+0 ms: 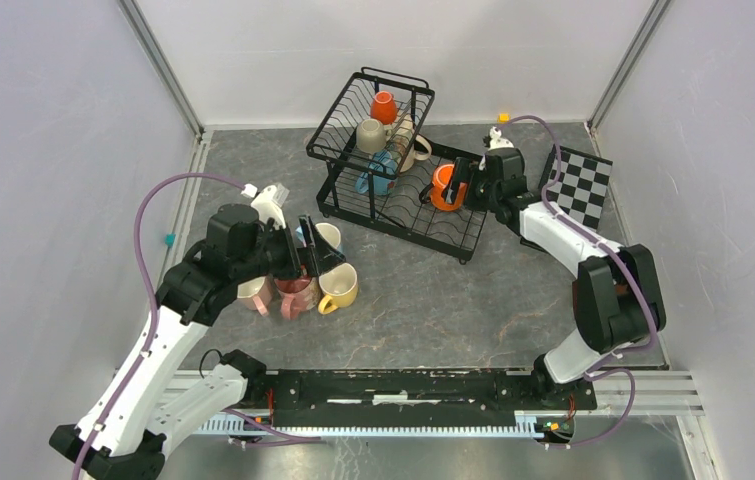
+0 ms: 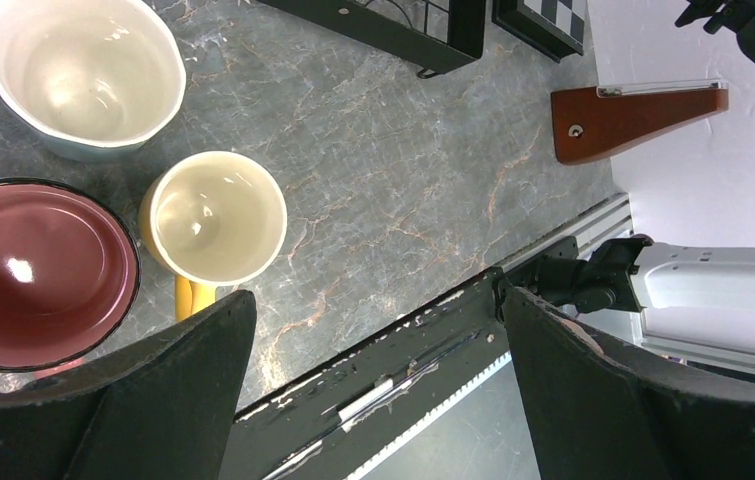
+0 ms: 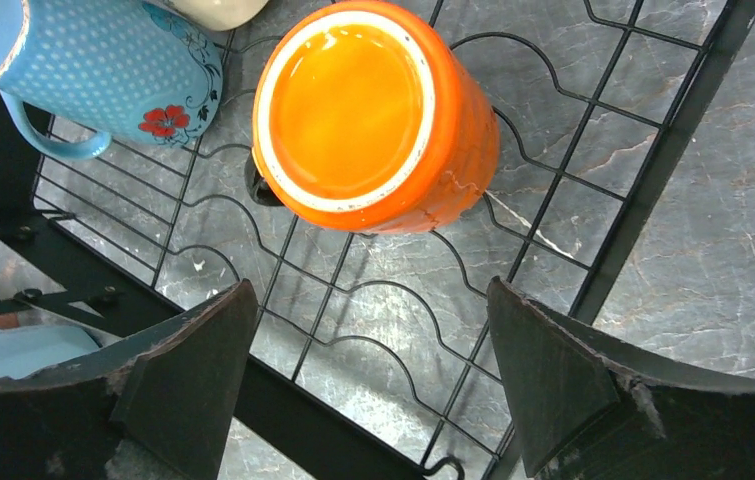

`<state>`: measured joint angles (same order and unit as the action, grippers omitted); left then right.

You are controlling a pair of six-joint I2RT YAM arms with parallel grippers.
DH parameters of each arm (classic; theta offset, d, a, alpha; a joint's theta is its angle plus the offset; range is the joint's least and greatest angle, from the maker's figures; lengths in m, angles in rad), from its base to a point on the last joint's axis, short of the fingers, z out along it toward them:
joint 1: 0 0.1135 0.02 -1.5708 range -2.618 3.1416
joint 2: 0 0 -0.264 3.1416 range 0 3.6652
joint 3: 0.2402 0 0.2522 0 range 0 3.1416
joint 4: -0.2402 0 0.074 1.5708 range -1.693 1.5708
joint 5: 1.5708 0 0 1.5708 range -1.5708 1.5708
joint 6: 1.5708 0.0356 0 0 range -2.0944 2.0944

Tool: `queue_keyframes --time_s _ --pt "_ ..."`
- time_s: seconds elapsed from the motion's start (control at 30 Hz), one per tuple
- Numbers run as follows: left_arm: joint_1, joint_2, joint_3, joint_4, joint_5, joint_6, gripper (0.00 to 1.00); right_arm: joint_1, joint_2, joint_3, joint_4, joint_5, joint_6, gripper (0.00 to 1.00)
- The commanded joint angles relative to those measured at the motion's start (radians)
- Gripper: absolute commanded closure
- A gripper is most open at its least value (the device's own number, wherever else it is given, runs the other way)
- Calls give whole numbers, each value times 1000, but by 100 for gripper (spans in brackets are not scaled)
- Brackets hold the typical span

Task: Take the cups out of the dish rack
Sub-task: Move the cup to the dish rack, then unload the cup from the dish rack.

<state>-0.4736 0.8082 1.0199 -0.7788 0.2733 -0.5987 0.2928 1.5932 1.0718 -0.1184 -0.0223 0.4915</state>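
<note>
The black wire dish rack (image 1: 345,112) stands at the back centre. Its upper basket holds an orange cup and a beige cup; a cream cup (image 1: 413,150) and a blue cup (image 1: 378,176) sit below. On the lower tray (image 3: 661,150) an orange cup (image 3: 373,115) stands upside down, with a dotted blue cup (image 3: 103,65) to its left. My right gripper (image 3: 373,330) is open, the orange cup just beyond its fingertips. My left gripper (image 2: 378,320) is open and empty above the table, beside a yellow cup (image 2: 215,215), a pink cup (image 2: 38,270) and a light blue cup (image 2: 83,70).
A fourth, pale cup (image 1: 253,293) stands with the group on the table at the left. A black-and-white checkered board (image 1: 581,185) leans at the right wall. The arms' black mounting rail (image 1: 403,385) runs along the near edge. Grey walls close in both sides.
</note>
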Motion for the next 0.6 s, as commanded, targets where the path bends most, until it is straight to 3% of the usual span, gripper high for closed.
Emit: queue_keyframes --time_s 0.0,0.13,0.4,0.57 --pt "-6 -21 -7 42 27 -37 0 4 19 25 64 8 39 11" --pt "-6 -24 -10 42 26 -37 0 3 -2 -24 88 55 62 19" --pt "-5 -26 -11 35 24 -33 0 2 27 3 38 126 53 51" --pt "-6 -27 -12 34 24 -32 0 -4 71 40 50 122 45 58"
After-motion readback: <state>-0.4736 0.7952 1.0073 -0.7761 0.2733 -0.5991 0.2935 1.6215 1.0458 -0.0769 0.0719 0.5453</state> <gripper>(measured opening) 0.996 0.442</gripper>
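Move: The orange mug sits bottom up in the lower rack, about 7 cm ahead of the right hand, 4 cm to its left and 5 cm below. From this hand the blue mug is some 10 cm ahead and 19 cm left, and the white mug 16 cm ahead and 13 cm left, both about 6 cm below. From the left hand the orange mug lies roughly 28 cm ahead, 27 cm right and 18 cm below. Close the empty right gripper from wide open to a bit under half while easing it down about 1.5 cm and to the right a little over 1 cm, short of the orange mug. Turn the hand some 5 degrees clockwise as it goes, so that the mug slips off to the left of the fingers' line; don't grip anything yet. ##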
